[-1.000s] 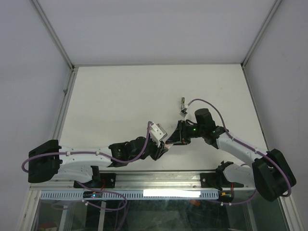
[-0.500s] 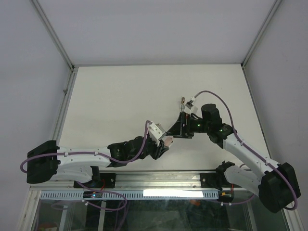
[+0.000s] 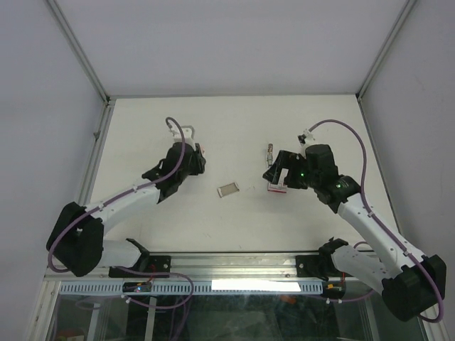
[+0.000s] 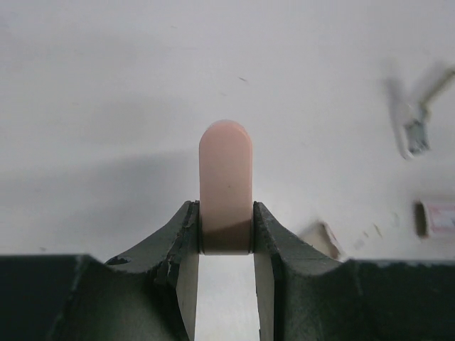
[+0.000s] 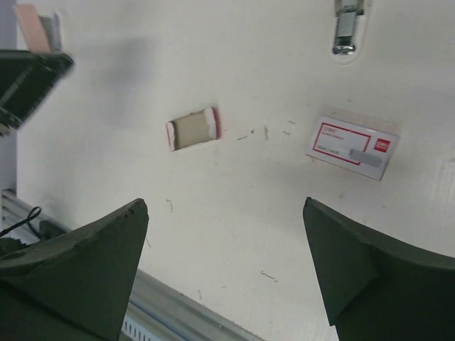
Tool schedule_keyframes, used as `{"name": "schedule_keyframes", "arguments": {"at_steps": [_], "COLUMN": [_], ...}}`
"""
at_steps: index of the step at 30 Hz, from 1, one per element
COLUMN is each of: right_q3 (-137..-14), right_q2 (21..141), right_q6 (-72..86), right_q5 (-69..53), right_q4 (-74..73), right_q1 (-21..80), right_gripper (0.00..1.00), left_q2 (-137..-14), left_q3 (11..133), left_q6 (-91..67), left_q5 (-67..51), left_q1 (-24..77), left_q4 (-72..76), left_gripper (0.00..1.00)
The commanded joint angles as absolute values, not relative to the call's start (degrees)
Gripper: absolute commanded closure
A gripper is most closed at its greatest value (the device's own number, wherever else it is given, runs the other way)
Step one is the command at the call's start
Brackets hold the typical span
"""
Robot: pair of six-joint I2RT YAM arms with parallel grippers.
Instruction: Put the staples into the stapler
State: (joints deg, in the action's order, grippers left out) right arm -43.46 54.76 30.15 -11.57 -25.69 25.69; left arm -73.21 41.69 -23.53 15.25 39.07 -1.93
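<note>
The staples (image 5: 352, 147), a flat white box with a red mark, lie on the table (image 3: 156, 128) at right centre, also seen as the staples (image 3: 276, 187). My right gripper (image 5: 225, 202) hovers open and empty near them; from above the right gripper (image 3: 279, 174) is just behind the box. The stapler (image 4: 225, 170), a pink round-ended oblong, sticks out between the fingers of my left gripper (image 4: 225, 207), which is shut on it. From above, the left gripper (image 3: 197, 151) is at the back left, far from the staples.
A small open cardboard tray with red ends (image 5: 192, 128) lies mid-table, the tray (image 3: 227, 190) between the arms. A small metal-and-white piece (image 5: 346, 28) rests behind the staples. Loose staples (image 5: 269, 275) are scattered on the table. A metal rail (image 3: 234, 264) runs along the near edge.
The left arm swung from front centre to the back left, still holding the pink stapler. The right gripper opened, pulled back right over the staples box. The cardboard tray now lies exposed.
</note>
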Motion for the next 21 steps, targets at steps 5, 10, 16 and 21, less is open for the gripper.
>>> {"name": "schedule_keyframes", "arguments": {"at_steps": [5,10,16,21], "right_q3": [-45.6,-45.1,-43.6,-42.8], "right_q2": [56.6,59.5,60.7,60.9], "right_q6": [26.0,26.6,27.0,27.1], "right_q5": [-2.2,-1.2,0.2,0.6], "right_q4": [-24.3,-22.6,-20.8,-20.2], "right_q1": [25.5,25.5,25.5,25.5], "right_gripper": [0.07,0.08,0.08,0.09], "left_q2": [-86.0,-92.2,-94.0,-93.7], "left_q3": [50.7,53.4,52.7,51.8], "left_q6": [-23.0,-22.6,-22.6,-22.5], "left_q5": [19.6,19.6,18.7,17.8], "left_q1": [24.2,22.3,21.8,21.7], "left_q4": [-3.7,-3.5,-2.9,-2.5], "left_gripper": [1.00,1.00,1.00,0.99]}}
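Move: The left hand holds the pink stapler, bound for bare table about 7 cm ahead, 10 cm to its left and 10 cm down; the empty tray lies some 9 cm to its right and 2 cm back. The open, empty right hand has the staple box roughly 7 cm ahead, 3 cm to its right and 14 cm below. From that hand the white stapler is 21 cm ahead and 2 cm right, the tray 6 cm ahead and 13 cm left. Still pinching the pink stapler, the left hand sweeps left and forward away from the tray, then sinks about 8 cm to bare table and stops low, the wrist turning some 20 degrees counter-clockwise and tipping down. The right hand, fingers staying wide open, eases down, forward and right towards the staple box, about 5 cm in all, touching nothing. ##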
